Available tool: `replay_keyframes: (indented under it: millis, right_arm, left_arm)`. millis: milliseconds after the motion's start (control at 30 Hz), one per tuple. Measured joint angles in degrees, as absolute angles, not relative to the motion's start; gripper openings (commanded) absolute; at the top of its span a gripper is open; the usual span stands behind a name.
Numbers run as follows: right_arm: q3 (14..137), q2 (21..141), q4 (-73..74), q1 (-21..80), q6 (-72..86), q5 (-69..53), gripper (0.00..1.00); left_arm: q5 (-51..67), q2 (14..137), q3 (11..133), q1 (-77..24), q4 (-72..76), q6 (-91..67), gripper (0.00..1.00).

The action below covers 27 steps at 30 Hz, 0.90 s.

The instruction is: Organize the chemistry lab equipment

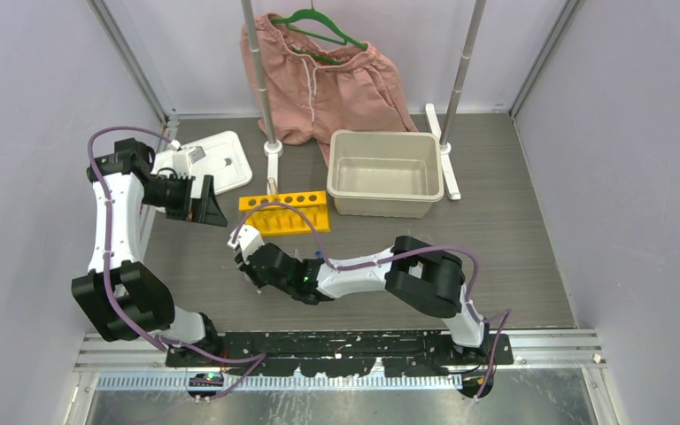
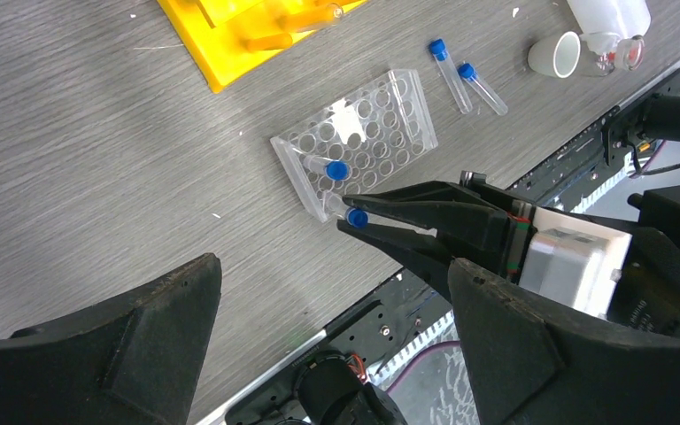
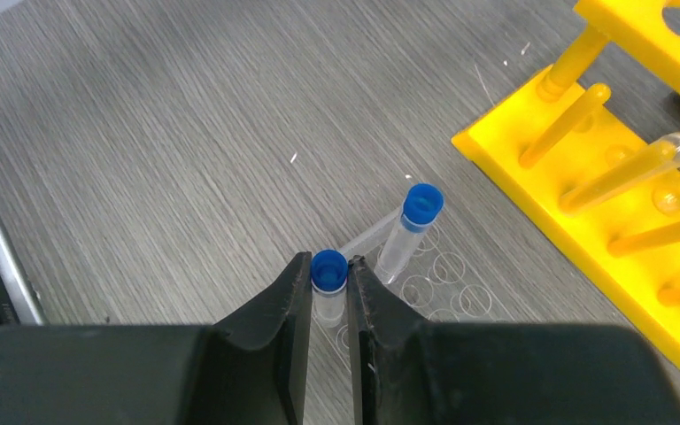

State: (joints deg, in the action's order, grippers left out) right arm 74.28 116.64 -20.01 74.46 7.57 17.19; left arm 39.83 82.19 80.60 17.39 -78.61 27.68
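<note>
My right gripper is shut on the blue cap of a small clear tube, holding it upright over a corner hole of the clear plastic grid rack. A second blue-capped tube stands tilted in that rack. In the left wrist view the rack lies near the table's front edge, with the held tube at its near corner. Two loose tubes lie beyond it. The yellow holed rack stands mid-table. My left gripper hovers open at the left, holding nothing.
A white dish, a tiny beaker and the white squeeze bottle sit by the front edge. A beige bin and a white tray stand at the back. Pink shorts hang between two poles.
</note>
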Motion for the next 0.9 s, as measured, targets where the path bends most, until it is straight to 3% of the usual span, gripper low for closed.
replay_keyframes:
  millis: [100, 267, 467, 567, 900]
  right_arm:
    - [72.5, 116.6, -21.7, 74.5, 7.4, 16.8, 0.03]
    - [71.6, 116.6, -23.4, 74.5, 7.2, 16.8, 0.21]
    - [70.9, 116.5, -23.9, 74.5, 8.0, 17.3, 0.61]
    - [69.8, 114.9, -21.1, 74.5, 9.1, 18.0, 0.74]
    - [68.8, 91.7, 3.2, 73.0, 21.6, 23.0, 0.79]
  left_arm:
    - [39.8, 82.2, 80.7, 17.4, -78.6, 27.8, 1.00]
    - [39.6, 82.2, 81.0, 17.8, -78.7, 28.2, 1.00]
    - [39.4, 82.2, 81.6, 17.9, -78.7, 28.7, 1.00]
    - [39.4, 82.2, 82.0, 17.9, -78.9, 28.7, 1.00]
    - [39.2, 81.7, 83.1, 18.0, -80.2, 28.7, 1.00]
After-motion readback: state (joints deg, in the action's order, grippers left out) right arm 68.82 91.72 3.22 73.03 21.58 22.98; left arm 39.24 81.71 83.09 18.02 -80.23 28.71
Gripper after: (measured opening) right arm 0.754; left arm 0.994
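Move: The blue-capped test tube is still pinched at its cap by the right hand, over the near left corner hole of the clear tube rack, which lies about 4 cm straight below; the rack's middle is some 5 cm to the right, 6 cm down. Another capped tube stands in the rack 3 cm ahead and 1 cm right. The yellow rack lies about 11 cm ahead and 9 cm right. From the left hand the corner hole lies roughly 5 cm back, 8 cm right, 14 cm down. The held tube is lowered about 1 cm further at the clear rack's near left corner by the right hand, which pauses, then opens its fingers and lets go of the blue cap. The hand then speeds away to the right and up, about 10 cm each way, passing above the rack, fingers wide and turning some 10 degrees clockwise. ##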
